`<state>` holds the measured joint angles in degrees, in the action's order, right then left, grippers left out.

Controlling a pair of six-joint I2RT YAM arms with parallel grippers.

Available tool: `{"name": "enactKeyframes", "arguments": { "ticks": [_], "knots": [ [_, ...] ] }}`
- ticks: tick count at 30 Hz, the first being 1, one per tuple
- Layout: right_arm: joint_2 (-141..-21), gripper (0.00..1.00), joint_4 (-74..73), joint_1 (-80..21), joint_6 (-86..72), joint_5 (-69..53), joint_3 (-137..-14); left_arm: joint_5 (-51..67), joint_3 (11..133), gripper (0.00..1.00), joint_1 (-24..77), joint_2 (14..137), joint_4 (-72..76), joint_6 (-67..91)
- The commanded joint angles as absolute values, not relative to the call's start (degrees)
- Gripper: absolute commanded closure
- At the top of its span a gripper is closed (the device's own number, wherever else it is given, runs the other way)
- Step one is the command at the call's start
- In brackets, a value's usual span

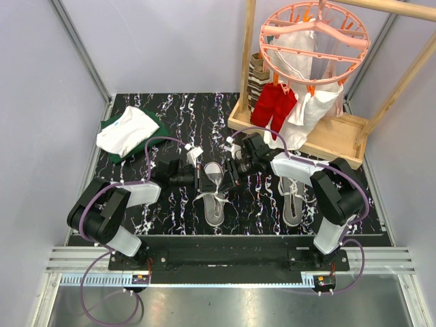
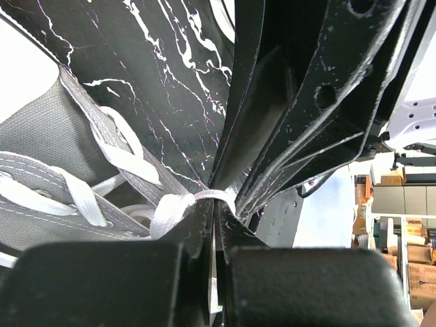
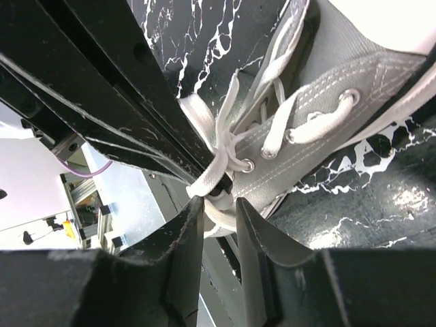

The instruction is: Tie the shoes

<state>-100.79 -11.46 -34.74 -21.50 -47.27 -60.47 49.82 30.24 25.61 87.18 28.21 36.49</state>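
Two grey canvas shoes with white laces lie on the black marbled table. One shoe [image 1: 214, 197] is in the middle, the other shoe [image 1: 293, 199] partly under my right arm. Both grippers meet over the middle shoe's lacing. My left gripper [image 1: 198, 178] [image 2: 216, 204] is shut on a white lace [image 2: 174, 208] that runs from the grey upper [image 2: 41, 136]. The right gripper [image 1: 230, 174] [image 3: 219, 204] has its jaws slightly apart, with a lace strand [image 3: 211, 174] lying loosely in the gap beside the top eyelet of the shoe [image 3: 327, 122].
Folded white and green clothes [image 1: 129, 133] lie at the back left. A wooden rack [image 1: 327, 136] at the back right carries a pink round hanger [image 1: 315, 34] with red and white garments [image 1: 272, 109] hanging close behind the right arm.
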Motion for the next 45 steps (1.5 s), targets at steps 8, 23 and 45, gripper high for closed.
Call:
{"name": "enactKeyframes", "arguments": {
  "ticks": [8,23,45],
  "knots": [
    [-102.04,0.78,-7.82,-34.63,-22.41,-49.57,-62.84,51.86,30.59,1.0,25.49,87.1,30.32,35.51],
    [-99.67,1.0,-7.73,-34.63,-21.53,-47.11,-60.91,48.34,29.09,0.76,24.79,77.45,23.05,31.3],
    [-98.44,1.0,-8.96,-36.03,-20.13,-44.3,-61.17,36.65,35.24,0.41,22.76,69.87,3.34,23.11]
  ]
}}
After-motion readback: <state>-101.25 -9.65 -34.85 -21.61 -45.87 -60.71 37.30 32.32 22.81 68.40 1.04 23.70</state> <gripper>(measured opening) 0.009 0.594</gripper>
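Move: The white lace loop lies right at the left hand's shut fingertips. From the right hand it sits between the part-open fingertips, about 1 cm left and level with them. The knot is some 2 cm below the left hand and about 1 cm back. From the left hand, the shoe's toe cap lies roughly 8 cm ahead and 4 cm down, and the heel opening about 9 cm back and 4 cm down. The right fingers shut on the lace loop at the left fingertips and keep their pinch, that hand otherwise all but still. Only then do the left fingers let go of the lace and open past halfway; the left hand lifts some 5 cm, backs off to the left by about 5 cm and sinks again to end 2 cm higher, its fingers tipped a little further down. ##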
